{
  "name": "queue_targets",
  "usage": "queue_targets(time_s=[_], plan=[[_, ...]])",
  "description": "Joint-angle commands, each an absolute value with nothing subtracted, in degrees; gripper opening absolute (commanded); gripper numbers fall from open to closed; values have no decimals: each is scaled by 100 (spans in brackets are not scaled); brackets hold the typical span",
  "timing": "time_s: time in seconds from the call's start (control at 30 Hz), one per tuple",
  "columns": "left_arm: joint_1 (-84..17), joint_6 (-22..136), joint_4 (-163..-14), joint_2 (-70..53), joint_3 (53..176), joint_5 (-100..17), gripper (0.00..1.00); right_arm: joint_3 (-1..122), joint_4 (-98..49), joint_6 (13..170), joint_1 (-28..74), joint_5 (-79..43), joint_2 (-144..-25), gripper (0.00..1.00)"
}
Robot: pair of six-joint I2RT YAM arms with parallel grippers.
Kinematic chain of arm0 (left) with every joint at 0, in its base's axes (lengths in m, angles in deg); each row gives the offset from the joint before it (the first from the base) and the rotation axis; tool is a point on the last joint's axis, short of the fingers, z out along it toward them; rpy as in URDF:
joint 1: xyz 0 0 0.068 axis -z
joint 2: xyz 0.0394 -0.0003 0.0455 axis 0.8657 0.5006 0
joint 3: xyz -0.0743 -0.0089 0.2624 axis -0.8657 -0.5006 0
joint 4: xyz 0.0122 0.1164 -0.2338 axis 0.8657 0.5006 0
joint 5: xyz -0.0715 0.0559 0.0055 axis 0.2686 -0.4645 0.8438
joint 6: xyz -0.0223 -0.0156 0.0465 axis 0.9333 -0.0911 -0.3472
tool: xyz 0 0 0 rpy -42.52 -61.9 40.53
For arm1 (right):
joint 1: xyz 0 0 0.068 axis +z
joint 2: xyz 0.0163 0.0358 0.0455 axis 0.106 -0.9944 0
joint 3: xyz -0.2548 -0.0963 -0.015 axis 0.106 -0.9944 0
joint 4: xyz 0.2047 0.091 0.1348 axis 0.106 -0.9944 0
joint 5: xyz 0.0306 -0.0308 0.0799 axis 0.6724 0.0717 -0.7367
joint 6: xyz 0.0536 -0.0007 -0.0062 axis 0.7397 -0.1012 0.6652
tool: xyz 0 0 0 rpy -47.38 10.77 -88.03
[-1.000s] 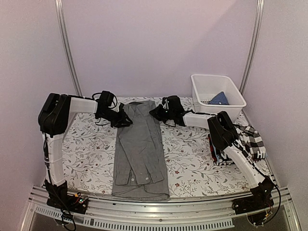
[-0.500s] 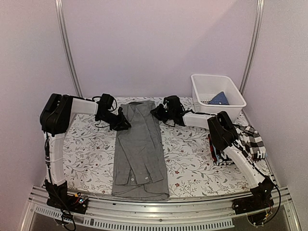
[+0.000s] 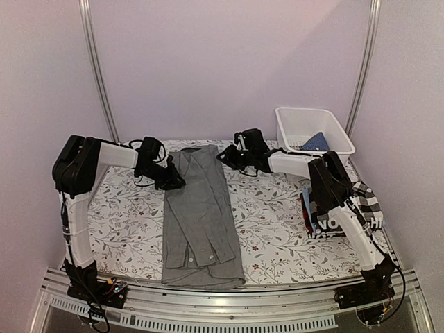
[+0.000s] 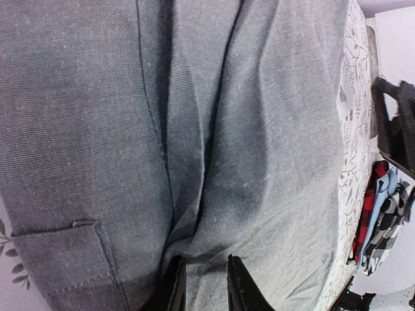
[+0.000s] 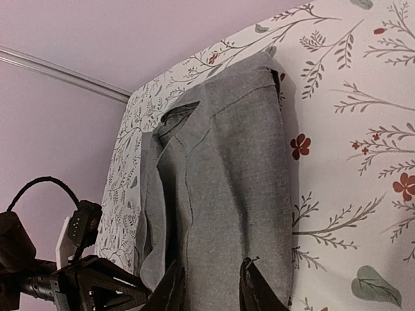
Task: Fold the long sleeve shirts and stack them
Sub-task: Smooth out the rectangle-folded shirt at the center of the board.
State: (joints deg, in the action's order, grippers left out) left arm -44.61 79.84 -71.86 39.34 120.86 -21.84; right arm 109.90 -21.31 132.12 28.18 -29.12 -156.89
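A grey button-up shirt point(image 3: 201, 215), folded into a long strip, lies down the middle of the table. My left gripper point(image 3: 175, 182) is at its upper left edge. In the left wrist view the left gripper point(image 4: 204, 262) is shut on a puckered fold of the grey shirt point(image 4: 246, 129). My right gripper point(image 3: 223, 157) hovers at the shirt's far right corner. In the right wrist view the right gripper point(image 5: 213, 262) is open above the grey shirt point(image 5: 227, 181), which lies flat. At the right edge sits a stack of folded shirts point(image 3: 340, 211), checked cloth and a dark one with white letters.
A white basket point(image 3: 326, 149) stands at the back right with a blue cloth point(image 3: 316, 142) inside. The table carries a flowered cover point(image 3: 270, 222). The stack point(image 4: 379, 214) also shows in the left wrist view. The left arm point(image 5: 65, 275) appears in the right wrist view.
The right gripper has opened and drawn up and back from the shirt's right edge. Its forearm has shifted, uncovering the lettered shirt on the stack. The left gripper has barely moved.
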Motion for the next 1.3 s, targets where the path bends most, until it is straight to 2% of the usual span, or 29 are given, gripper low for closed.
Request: queue_targets(time_s=[0.0,0.33,0.5,0.7,1.27], plan=[[-4505,7889,-6460,3825,11855,-2723,24,10583,-2427,12409,2992,-2961,-14555,28],[-4358,8151,-6926,2974,10450,-2663,24,9837,-3164,11724,3810,-3338,-13740,29],[-4347,8145,-6762,2393,10358,-2746,24,9124,-3445,11337,4302,-3346,-13365,29],[-4373,7939,-6437,2290,11318,-2955,26,8326,-3450,11222,4855,-3432,-13003,28],[-4518,7437,-5908,5273,14631,-2971,21,8112,-3481,11499,5243,-3527,-13513,25]])
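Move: Just off the shirt's far right edge, the right hand has the middle of the rectangle-folded shirt about 23 cm back, 6 cm left and some 4 cm below. The collar end lies 9 cm farther out and 7 cm left, the cuffs some 43 cm back and 6 cm left, the white bin about 27 cm right and 4 cm ahead. From the left hand, down on the shirt's far left part, the shirt's middle is roughly 13 cm back and 8 cm right. Dragging the cloth with its fingertips, the left hand draws back about 7 cm and slightly left, then lifts some 8 cm and reaches forward and down onto the shirt again near the collar. The right hand arcs up and back, then down over the shirt's middle, some 30 cm back and 10 cm left in all, turning counter-clockwise. Both grippers keep their small opening. ##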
